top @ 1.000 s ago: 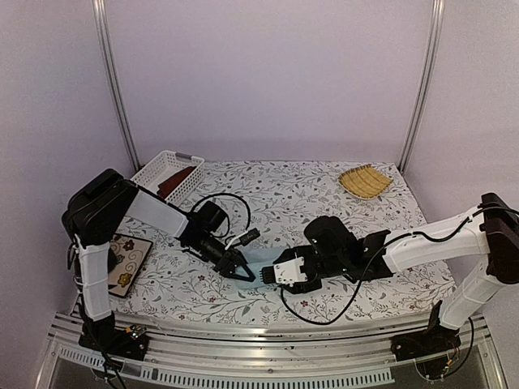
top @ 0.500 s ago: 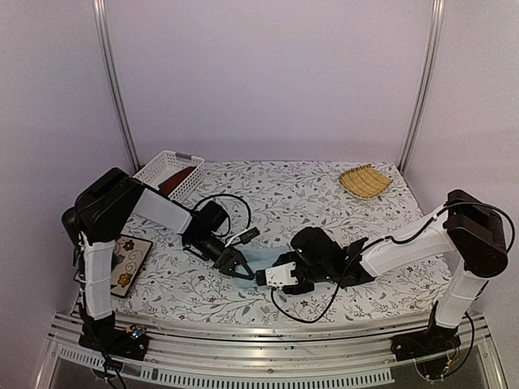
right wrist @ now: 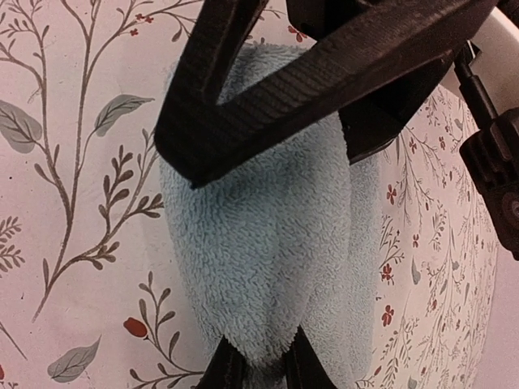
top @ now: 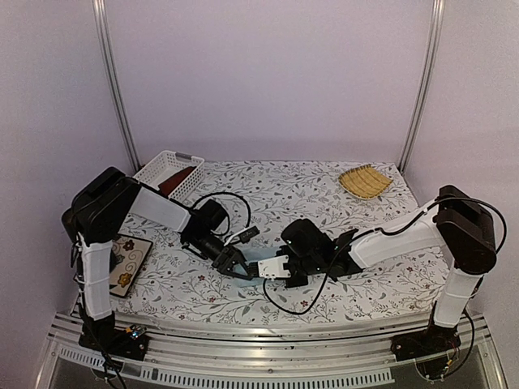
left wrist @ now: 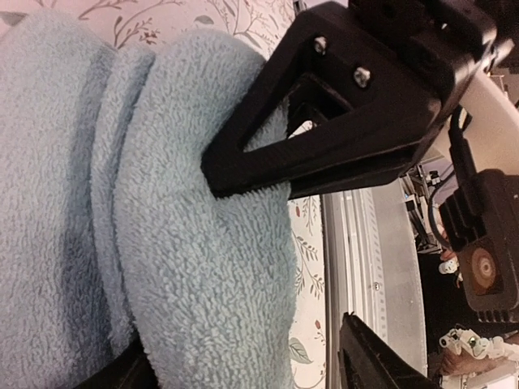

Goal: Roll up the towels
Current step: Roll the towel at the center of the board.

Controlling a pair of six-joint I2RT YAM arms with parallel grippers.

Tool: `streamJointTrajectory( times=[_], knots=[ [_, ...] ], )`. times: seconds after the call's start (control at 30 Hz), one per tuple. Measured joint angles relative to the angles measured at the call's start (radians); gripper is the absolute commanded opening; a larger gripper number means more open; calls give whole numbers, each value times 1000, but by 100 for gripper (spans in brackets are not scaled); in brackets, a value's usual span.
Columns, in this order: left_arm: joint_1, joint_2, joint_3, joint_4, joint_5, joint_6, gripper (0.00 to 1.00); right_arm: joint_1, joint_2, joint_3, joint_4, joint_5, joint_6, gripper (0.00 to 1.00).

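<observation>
The light blue towel point(top: 250, 265) lies rolled up on the floral tablecloth, near the front, between both grippers. In the left wrist view the light blue towel point(left wrist: 162, 203) fills the left side. My left gripper point(left wrist: 243, 374) is open: one finger lies against the roll and the other finger point(left wrist: 369, 361) stands clear of it. My right gripper point(right wrist: 259, 369) is shut on the near end of the light blue towel point(right wrist: 268, 243). From above, the left gripper point(top: 233, 266) and right gripper point(top: 264, 270) almost meet. The rust-red towel point(top: 174, 180) lies in the basket.
A white basket point(top: 159, 167) stands at the back left. The yellow bamboo mat point(top: 364, 181) lies at the back right. A patterned tile point(top: 123, 263) sits on the cloth at the left. The table's metal front rail point(left wrist: 365, 243) runs close by the roll.
My right arm has slid left up to the towel and its jaws have closed on the roll's end. The left gripper's jaws have spread wider.
</observation>
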Motion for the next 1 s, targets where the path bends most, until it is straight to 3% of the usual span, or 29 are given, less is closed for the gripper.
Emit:
streamJointTrajectory(
  times=[0.2, 0.23, 0.27, 0.6, 1.0],
  knots=[
    [-1, -64, -13, -10, -100, 0, 85, -10, -2, 4, -34, -53, 14, 11],
    [-1, -77, -16, -10, -124, -2, 95, -11, -3, 4, -37, -62, 16, 11],
    [0, -90, -20, -10, -145, -3, 96, -12, -4, 4, -40, -68, 17, 11],
    [14, -262, -98, -2, -332, -19, 97, -23, -4, 13, -71, -105, 39, 12],
    [16, -618, -354, 142, -542, 2, 97, -101, 36, 164, -267, -275, 98, 12]
  ],
)
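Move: Around the left end of the half-rolled blue towel, the left hand's part-open fingers straddle the roll; the towel's middle lies about 4 cm to that hand's right, 2 cm ahead and 1 cm lower. From the right hand, already pinching the roll, its middle is some 4 cm left, 2 cm ahead and 2 cm lower. The white basket stands roughly 36 cm ahead and 29 cm left of the left hand, the patterned mat 36 cm left and 4 cm ahead. Opening fully, the left hand comes free of the roll's left end, first easing forward and up, then drawing away left and up, about 6 cm each way, while its wrist swings some 35 degrees so the fingers point more steeply down. The right hand keeps its pinch on the roll almost in place, slipping about 1 cm back and returning as its fingers tilt some 20 degrees steeper. ##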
